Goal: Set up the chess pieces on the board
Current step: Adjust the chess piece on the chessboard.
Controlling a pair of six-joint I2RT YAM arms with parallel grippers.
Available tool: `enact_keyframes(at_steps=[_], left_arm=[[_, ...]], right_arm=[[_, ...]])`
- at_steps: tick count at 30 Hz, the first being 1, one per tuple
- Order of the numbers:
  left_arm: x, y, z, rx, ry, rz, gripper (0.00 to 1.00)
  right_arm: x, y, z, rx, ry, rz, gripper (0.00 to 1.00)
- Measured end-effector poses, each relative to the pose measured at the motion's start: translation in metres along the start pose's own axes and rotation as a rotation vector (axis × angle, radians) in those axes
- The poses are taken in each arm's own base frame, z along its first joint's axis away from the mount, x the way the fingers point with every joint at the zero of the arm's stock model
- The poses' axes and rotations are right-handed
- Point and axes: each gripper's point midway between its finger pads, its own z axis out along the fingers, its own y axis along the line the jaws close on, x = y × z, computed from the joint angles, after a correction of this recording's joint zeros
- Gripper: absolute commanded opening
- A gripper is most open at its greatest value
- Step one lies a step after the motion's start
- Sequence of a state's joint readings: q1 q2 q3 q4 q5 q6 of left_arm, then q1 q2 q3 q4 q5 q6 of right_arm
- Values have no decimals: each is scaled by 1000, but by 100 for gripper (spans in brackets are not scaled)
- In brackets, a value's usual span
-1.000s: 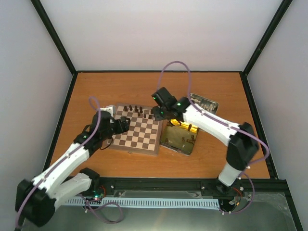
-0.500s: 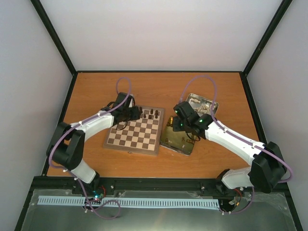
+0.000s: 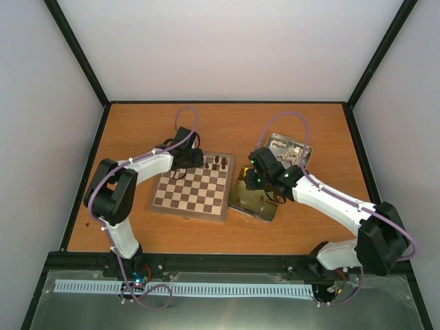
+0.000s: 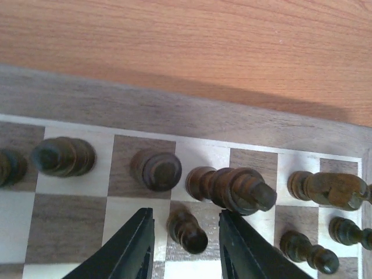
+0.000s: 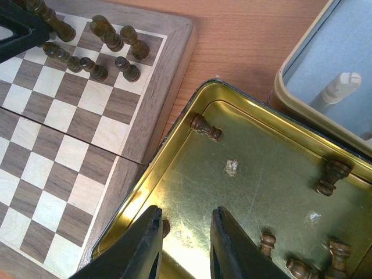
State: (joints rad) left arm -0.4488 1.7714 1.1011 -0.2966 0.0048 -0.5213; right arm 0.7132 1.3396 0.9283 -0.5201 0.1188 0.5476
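The board (image 3: 192, 196) lies left of centre, with several dark chess pieces (image 3: 217, 163) standing along its far edge. My left gripper (image 3: 194, 159) hovers over that far edge. In the left wrist view it (image 4: 186, 214) is open around a small dark pawn (image 4: 189, 233), with a gap on each side. A tall dark piece (image 4: 235, 189) leans just beyond the right finger. My right gripper (image 5: 186, 214) is open and empty above the gold-lined tin (image 5: 244, 174). Loose dark pieces (image 5: 205, 127) lie in the tin, one partly hidden behind the left finger.
The gold tin (image 3: 254, 203) touches the board's right edge. A second, grey-lined tin (image 3: 289, 148) behind it holds a cream piece (image 5: 340, 87). Black frame posts and white walls enclose the table.
My left arm swung from the board's near-left side to its far edge and its jaws narrowed round a pawn. My right gripper drew back from the board to above the gold tin.
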Motion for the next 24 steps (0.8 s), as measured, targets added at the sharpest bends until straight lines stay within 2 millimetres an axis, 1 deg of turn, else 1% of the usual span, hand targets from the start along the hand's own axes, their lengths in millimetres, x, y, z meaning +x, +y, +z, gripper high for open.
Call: enact_keyframes(at_steps=[4,7,10,20,24], left_arm=[[-1,0,6,-6,7,14,23],[1,1,8,-9,14,17,15],[2,1,8,-11,18,21,13],[5,-3,8,17,33,20,13],[5,-4,8,23,36,20,16]], right_arm=[[0,1,0,-3,0,1,24],[0,1,1,-3,2,1,24],[1,1,3,-2,4,3,24],[3,2,7,-7,17,8,24],[3,3,8,-11,21,10,24]])
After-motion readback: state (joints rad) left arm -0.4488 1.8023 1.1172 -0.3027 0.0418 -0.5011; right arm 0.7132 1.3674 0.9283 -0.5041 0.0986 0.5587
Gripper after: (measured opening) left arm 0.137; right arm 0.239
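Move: Just below the left hand, about 2 cm down between its open fingers, stands the dark pawn. From that hand the tall piece is some 2 cm ahead and 1 cm right, the flat-topped piece about 2 cm ahead and 2 cm left, and the next pawn about 3 cm right, level fore and aft. The pawn between the fingers lies roughly 10 cm ahead of the right hand, 18 cm left and 9 cm below. Sinking just under 1 cm over the pawn, the left hand closes its fingers from about a third open until the pads pinch the pawn's upper part. Then, keeping that grip, it shifts about half a centimetre to the right, towards the middle of the pawn's square, with the wrist nearly still. ##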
